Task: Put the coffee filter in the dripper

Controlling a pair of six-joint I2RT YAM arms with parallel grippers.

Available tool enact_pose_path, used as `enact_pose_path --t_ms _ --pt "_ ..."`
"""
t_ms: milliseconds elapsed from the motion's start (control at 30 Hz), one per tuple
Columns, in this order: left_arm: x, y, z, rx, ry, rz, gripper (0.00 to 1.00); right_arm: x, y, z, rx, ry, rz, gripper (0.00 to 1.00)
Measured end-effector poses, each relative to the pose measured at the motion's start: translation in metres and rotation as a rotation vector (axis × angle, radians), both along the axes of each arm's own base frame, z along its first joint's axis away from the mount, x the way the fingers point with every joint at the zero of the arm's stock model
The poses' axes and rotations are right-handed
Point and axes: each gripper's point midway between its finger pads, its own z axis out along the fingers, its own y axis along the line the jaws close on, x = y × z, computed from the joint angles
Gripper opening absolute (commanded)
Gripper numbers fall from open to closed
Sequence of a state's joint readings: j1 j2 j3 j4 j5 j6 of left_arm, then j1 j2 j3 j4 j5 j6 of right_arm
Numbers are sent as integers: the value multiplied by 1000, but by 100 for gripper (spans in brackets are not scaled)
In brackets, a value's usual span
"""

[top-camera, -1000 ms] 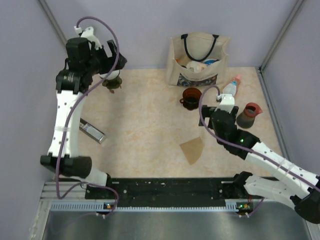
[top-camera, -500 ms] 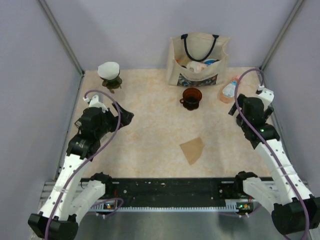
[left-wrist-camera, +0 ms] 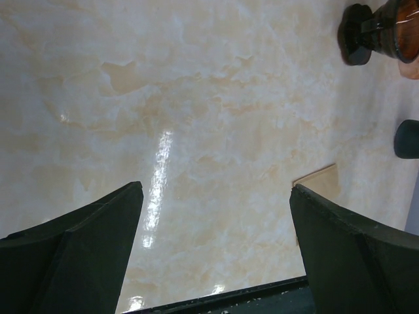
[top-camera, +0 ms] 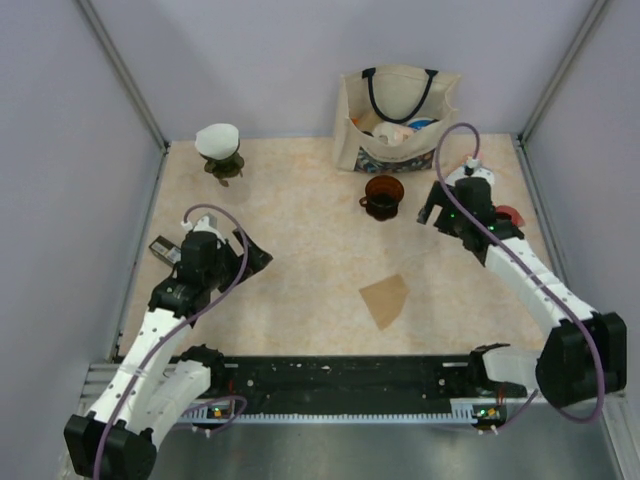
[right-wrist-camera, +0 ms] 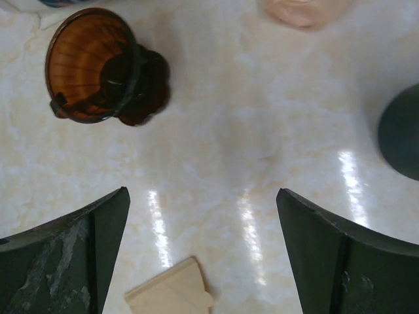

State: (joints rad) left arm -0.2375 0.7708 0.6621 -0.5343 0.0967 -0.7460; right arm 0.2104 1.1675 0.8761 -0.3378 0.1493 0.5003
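The brown coffee filter (top-camera: 384, 300) lies flat on the table in front of centre. Its corner shows in the left wrist view (left-wrist-camera: 321, 180) and in the right wrist view (right-wrist-camera: 171, 291). The amber dripper (top-camera: 383, 195) stands upright behind it, empty (right-wrist-camera: 98, 65). My right gripper (top-camera: 432, 215) hangs open just right of the dripper, above bare table (right-wrist-camera: 201, 193). My left gripper (top-camera: 255, 258) is open at the left middle of the table and points toward the filter (left-wrist-camera: 217, 190). Neither gripper holds anything.
A cloth tote bag (top-camera: 397, 120) stands at the back centre. A second dripper with a white filter (top-camera: 218, 145) sits at the back left. A small metal object (top-camera: 163, 247) lies beside the left arm. A dark jug with a red lid (top-camera: 510, 215) stands behind the right arm, and a pink bottle (right-wrist-camera: 301, 10) lies near it.
The left arm has come back from the back-left corner to the left middle. The right arm swung out to the right, then returned beside the amber dripper. Both grippers stayed open.
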Motion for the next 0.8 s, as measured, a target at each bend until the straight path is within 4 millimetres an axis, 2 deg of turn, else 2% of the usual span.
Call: enact_pose_path --t_ms 33,100,200,267,400,500,600,733,800 --pt "-2 0 -5 0 12 2 99 5 10 -5 -3 19 15 95" --pt "-5 1 -14 1 34 5 99 17 43 -11 -15 41 66 94" --pt "-9 0 -25 -4 62 1 99 35 99 -10 3 26 99 93" --pt "-11 -1 -30 -10 74 -4 99 43 127 -12 16 -2 78 93" --pt "-17 -3 -39 -16 100 -17 99 55 170 -28 -22 -28 -11 94" --pt "-18 -7 -39 -29 102 -33 99 75 204 -42 -38 -35 -102 94" --pt "-20 -11 -37 -45 106 -55 99 91 216 -57 -42 -49 -193 93" --pt "-23 -15 -37 -62 111 -79 99 102 207 -84 -105 -46 -334 93" --pt "-24 -17 -36 -67 111 -90 99 109 201 -92 -146 -53 -400 92"
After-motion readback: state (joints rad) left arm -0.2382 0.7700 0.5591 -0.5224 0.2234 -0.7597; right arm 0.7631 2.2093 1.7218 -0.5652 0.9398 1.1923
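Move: From the right hand the amber dripper lies about 14 cm ahead and 9 cm left, some 12 cm lower, its handle on its left side. The brown filter is roughly 20 cm nearer the base than the dripper, and the tote bag's middle some 15 cm beyond it. The soap bottle stands about 17 cm ahead and 10 cm right of the hand. From the left hand the amber dripper is about 23 cm ahead and 29 cm right. Leftward first, some 20 cm, the right hand sweeps forward about 11 cm as well and round to the left side of the amber dripper, sinking about 9 cm, mostly late on. The wrist turns clockwise by some 20 degrees, bringing the wide-open fingers to face the handle without visibly touching it. The empty left hand sinks about 4 cm and eases back a little. ##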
